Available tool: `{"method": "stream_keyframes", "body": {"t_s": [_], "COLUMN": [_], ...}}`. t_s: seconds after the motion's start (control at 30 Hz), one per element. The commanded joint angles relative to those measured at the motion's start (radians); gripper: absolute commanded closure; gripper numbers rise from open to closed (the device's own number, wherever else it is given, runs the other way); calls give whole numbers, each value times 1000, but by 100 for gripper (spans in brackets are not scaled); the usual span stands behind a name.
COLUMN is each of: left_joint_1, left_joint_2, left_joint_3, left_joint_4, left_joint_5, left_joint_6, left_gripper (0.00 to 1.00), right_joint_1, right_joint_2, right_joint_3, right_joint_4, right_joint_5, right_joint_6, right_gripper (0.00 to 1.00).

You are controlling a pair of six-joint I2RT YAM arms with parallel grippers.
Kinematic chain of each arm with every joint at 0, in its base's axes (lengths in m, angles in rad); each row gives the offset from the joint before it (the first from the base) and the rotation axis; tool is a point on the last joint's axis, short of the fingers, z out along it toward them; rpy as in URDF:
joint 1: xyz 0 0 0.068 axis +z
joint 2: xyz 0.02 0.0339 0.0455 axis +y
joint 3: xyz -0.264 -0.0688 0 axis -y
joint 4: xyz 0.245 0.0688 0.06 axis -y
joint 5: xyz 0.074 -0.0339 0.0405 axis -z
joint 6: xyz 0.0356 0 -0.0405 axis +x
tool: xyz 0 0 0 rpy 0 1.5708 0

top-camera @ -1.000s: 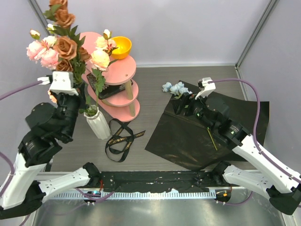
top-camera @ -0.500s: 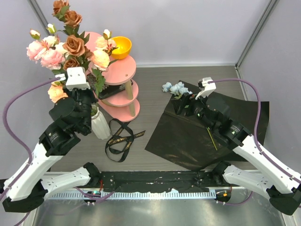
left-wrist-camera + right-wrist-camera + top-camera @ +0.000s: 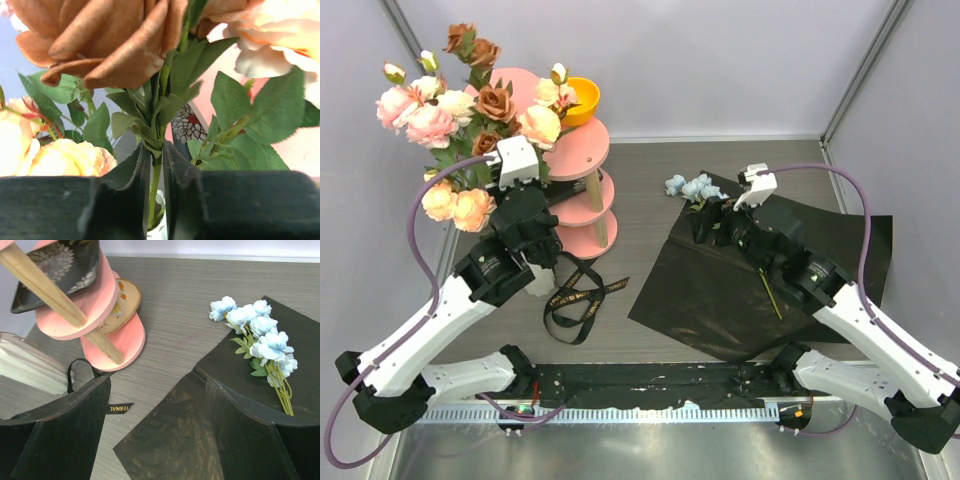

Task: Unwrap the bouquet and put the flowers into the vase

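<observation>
The flowers (image 3: 470,105), cream, pink, peach and brown, stand in a bunch over the white ribbed vase (image 3: 542,283), which my left arm mostly hides. My left gripper (image 3: 156,172) is just opening around a green stem (image 3: 154,192), and the vase's rim (image 3: 161,232) shows just below it. The bouquet is undone: its black wrapping sheet (image 3: 720,290) lies flat and the black ribbon (image 3: 575,295) lies loose. A pale blue sprig (image 3: 692,187) rests on the sheet's far corner. My right gripper (image 3: 157,430) hangs open over the sheet (image 3: 170,450), near the sprig (image 3: 260,335), holding nothing.
A pink tiered stand (image 3: 575,150) with an orange bowl (image 3: 578,98) on top stands just right of the vase. The stand (image 3: 95,295) and the vase's side (image 3: 30,372) also show in the right wrist view. Grey walls close in on both sides.
My left arm has turned and come down, lowering the brown flowers into the vase. The right arm has not moved.
</observation>
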Motion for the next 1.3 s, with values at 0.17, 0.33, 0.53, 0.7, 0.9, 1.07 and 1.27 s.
{"method": "stream_keyframes", "body": {"t_s": [0.17, 0.33, 0.53, 0.7, 0.9, 1.07, 1.27], "left_joint_1": [29, 29, 29, 29, 29, 29, 29], "left_joint_2": [-24, -95, -228, -325, -324, -308, -302], "left_joint_3": [47, 122, 151, 159, 223, 242, 248], "left_joint_4": [-228, -417, -463, -396, -454, -488, -474], "left_joint_5": [-102, 104, 376, 671, 889, 931, 1000], "left_joint_6": [-353, -487, -521, -473, -468, -461, -481], "left_gripper": [16, 0, 0, 0, 0, 0, 0], "right_joint_1": [-141, -311, -380, -433, -453, -456, -454], "right_joint_2": [280, 352, 501, 613, 671, 754, 813], "right_joint_3": [161, 88, 55, 25, -43, -37, -12], "right_joint_4": [-262, -243, -205, -139, -10, 30, 34], "right_joint_5": [150, 26, 63, 84, 89, 110, 135], "right_joint_6": [41, 23, -51, -92, -138, -175, -204], "right_gripper": [17, 18, 20, 27, 42, 48, 70]}}
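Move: My left hand has the brown roses' stem pinched above the vase, whose middle is about 30 cm below and nearly in line; the pink shelf stands some 18 cm farther out and 6 cm to the right. From my open right hand, the blue flowers' middle lies about 10 cm ahead, 14 cm to the right and 30 cm down, on the black wrapping, whose centre is roughly 6 cm nearer me and 5 cm farther right. My left fingers spring open and let the brown roses go while dipping a couple of centimetres; that hand then backs off some 10 cm, rising and swinging right, turning about 50 degrees clockwise. Meanwhile my right hand plunges about 30 cm down, also right and forward, tipping its fingers steeply down and closing them around the blue flowers' stems just below the blossoms. ##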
